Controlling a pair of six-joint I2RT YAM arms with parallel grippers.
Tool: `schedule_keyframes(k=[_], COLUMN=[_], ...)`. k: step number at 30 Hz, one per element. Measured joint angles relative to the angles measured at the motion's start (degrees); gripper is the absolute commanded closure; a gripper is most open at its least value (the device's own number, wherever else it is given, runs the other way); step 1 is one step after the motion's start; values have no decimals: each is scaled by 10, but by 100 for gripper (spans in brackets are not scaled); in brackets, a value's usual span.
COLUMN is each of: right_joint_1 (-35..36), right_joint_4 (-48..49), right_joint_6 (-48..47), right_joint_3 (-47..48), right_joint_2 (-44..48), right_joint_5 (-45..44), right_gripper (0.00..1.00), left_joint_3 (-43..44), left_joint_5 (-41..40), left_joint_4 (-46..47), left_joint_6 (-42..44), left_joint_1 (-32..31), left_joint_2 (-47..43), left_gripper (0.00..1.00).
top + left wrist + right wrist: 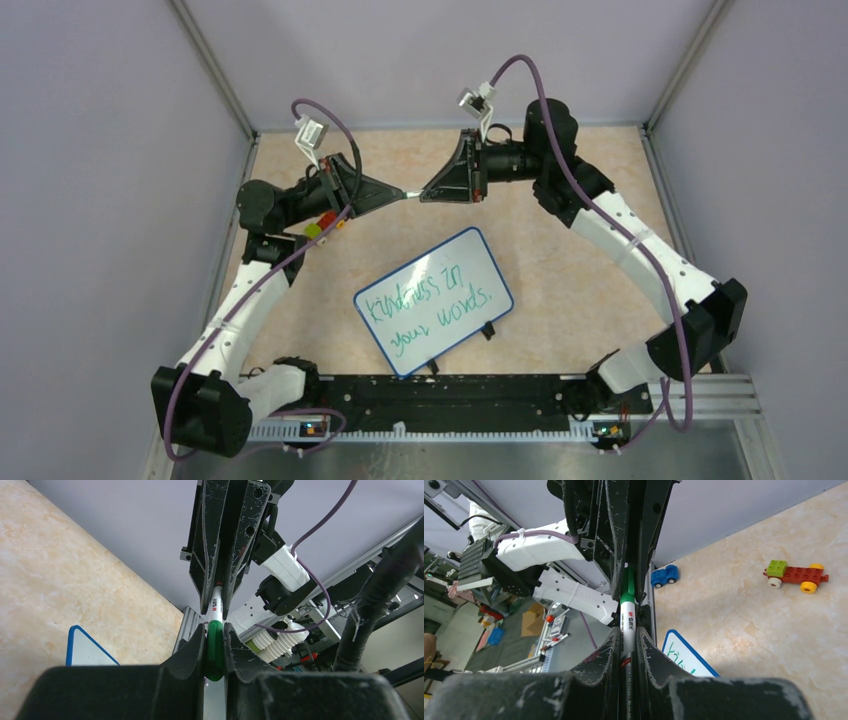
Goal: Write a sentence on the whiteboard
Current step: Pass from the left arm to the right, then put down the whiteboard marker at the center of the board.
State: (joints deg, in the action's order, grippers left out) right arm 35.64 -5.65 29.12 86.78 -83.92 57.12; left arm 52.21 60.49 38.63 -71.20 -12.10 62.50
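The whiteboard [435,300] lies tilted on the table in front of the arm bases. The sentence [428,305] is written on it in green script in two lines. Above the table's far half, both grippers meet tip to tip on one marker. My left gripper [215,635] is shut on the marker's green cap [215,650]. My right gripper [628,635] is shut on the white barrel [627,622]. Cap and barrel sit in one straight line between the jaws. In the top view the left gripper [393,195] and right gripper [432,190] face each other.
A red toy-brick car [796,575] and a small blue toy car [664,575] sit on the table near the left wall, by the left arm [290,205]. A blue corner of the whiteboard [85,652] shows below the left wrist. Grey walls enclose the table on three sides.
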Motion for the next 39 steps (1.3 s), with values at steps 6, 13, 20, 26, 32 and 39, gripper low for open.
schedule_keyframes(k=[6,13,20,26,32,39], right_joint_1=[2,2,7,-18,-76,-143], right_joint_4=[-10,-33,-42,-44,-88,-201], right_joint_6=[-4,-26,-36,-37,-75,-186], right_joint_3=[7,14,7,-24,-40,-40], right_joint_2=[-3,-3,-3,5,35,74], right_joint_5=[0,-4,-11,-6,-9,-68], right_gripper=[100,100,100,100,100,100], left_joint_3=[-3,-3,15,37,93,181], left_joint_5=[-1,1,1,-7,-25,-109], left_joint_4=[4,-12,-117,-209,-326,-517], left_joint_6=[-5,22,110,179,287,473], left_joint_1=[1,1,-3,6,16,16], left_joint_2=[0,-3,-5,-1,-1,12], left_gripper=[100,81,48,26,1,1])
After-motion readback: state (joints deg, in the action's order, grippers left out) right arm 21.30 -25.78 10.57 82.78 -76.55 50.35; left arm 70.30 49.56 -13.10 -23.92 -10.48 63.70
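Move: Both hands hold the marker end to end: the left pinches its green cap, with the marker's middle about 6 cm to that hand's right and 1 cm ahead and above, while the right grips the barrel about at its middle. From the right hand the written-on whiteboard lies some 42 cm below, about 6 cm back and straight in line sideways; the brick car stands roughly 12 cm ahead, 26 cm left and 40 cm down. After both hands have sunk slightly, the left fingers open wide and let go of the cap, and the left hand draws off about 5 cm forward, a little down and left, turning some 30 degrees so that its fingertips dip and swing forward. The right hand stays shut on the barrel and, once the cap is loose, pulls the marker away from the left hand, about 9 cm right with a forward and downward slant, turning clockwise so that the cap end swings forward. ##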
